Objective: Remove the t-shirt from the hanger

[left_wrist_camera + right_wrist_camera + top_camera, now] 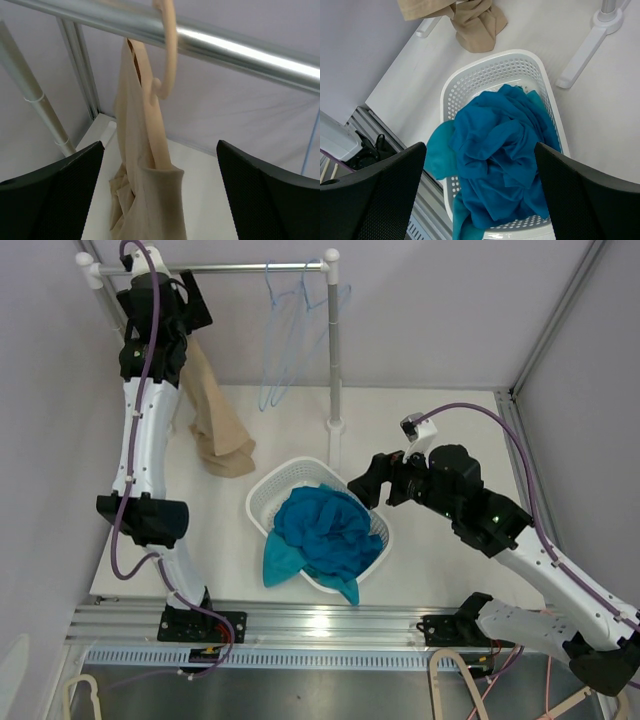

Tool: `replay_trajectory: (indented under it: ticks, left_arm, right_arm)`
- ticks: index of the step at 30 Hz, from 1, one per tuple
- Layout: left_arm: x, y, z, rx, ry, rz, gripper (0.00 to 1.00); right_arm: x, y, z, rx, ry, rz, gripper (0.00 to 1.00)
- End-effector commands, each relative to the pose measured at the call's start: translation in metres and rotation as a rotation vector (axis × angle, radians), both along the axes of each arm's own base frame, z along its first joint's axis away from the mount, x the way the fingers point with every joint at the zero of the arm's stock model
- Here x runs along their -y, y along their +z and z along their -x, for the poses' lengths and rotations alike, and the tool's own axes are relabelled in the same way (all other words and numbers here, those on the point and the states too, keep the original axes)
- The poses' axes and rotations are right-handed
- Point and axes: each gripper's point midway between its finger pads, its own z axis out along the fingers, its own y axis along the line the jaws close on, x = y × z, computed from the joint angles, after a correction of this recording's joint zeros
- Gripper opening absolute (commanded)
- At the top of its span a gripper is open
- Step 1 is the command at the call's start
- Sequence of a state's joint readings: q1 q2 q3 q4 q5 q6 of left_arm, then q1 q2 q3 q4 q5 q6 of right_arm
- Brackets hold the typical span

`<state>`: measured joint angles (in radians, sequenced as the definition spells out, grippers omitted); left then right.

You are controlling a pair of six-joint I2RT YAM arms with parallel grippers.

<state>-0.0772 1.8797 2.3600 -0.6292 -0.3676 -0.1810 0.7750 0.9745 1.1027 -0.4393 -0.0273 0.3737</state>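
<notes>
A beige t-shirt (212,415) hangs on a beige hanger (167,55) hooked over the metal rail (240,47) at the far left. Its lower end lies bunched on the table. In the left wrist view the t-shirt (145,195) hangs between my fingers. My left gripper (192,312) is up at the rail, open, with its jaws on either side of the shirt's shoulder and hanger arm and not touching them (160,145). My right gripper (372,485) is open and empty, hovering over the basket (480,146).
A white laundry basket (262,502) holds a crumpled blue garment (325,530) that spills over its near rim. Two empty light blue hangers (285,330) hang on the rail's right part. The rack's upright pole (335,350) and foot (590,47) stand behind the basket.
</notes>
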Motion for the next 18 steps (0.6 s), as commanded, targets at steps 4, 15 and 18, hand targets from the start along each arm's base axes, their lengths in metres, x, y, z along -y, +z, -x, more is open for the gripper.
replay_trajectory:
  ticks: [4, 15, 18]
  left_arm:
    - [-0.020, 0.036, -0.003, 0.139, 0.032, 0.075, 0.93]
    - [-0.041, 0.016, -0.022, 0.124, 0.027, 0.153, 0.68]
    - [-0.040, 0.015, -0.023, 0.122, 0.008, 0.170, 0.48]
  right_arm:
    - [-0.005, 0.001, -0.006, -0.001, -0.009, -0.004, 0.93]
    - [-0.010, -0.002, -0.016, -0.003, -0.032, -0.026, 0.93]
    - [-0.010, -0.003, -0.018, -0.003, -0.038, -0.024, 0.93]
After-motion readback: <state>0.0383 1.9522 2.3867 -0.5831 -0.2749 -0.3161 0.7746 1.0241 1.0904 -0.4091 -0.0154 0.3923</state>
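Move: The beige t-shirt's wooden hanger, its near arm just above the cloth shoulder, is about 4 cm ahead of the open left hand, 4 cm to its left and 2 cm lower. The metal rail runs crosswise some 6 cm ahead and 6 cm above, level sideways; the empty blue hangers hang roughly 18 cm to the right and 5 cm ahead, middles 5 cm below. From the right hand, that wooden arm is around 35 cm ahead, 40 cm left and 12 cm higher. Leftwards and a little forward, about 5 cm in all, the left hand closes in on the wooden hanger under the rail, first rising slightly, then sinking to just below its starting height. The wrist rolls under 10 degrees, left side dropping, while the wide-open fingers shut to about half, ending on either side of the hanger's near arm; a firm pinch can't be seen yet. ##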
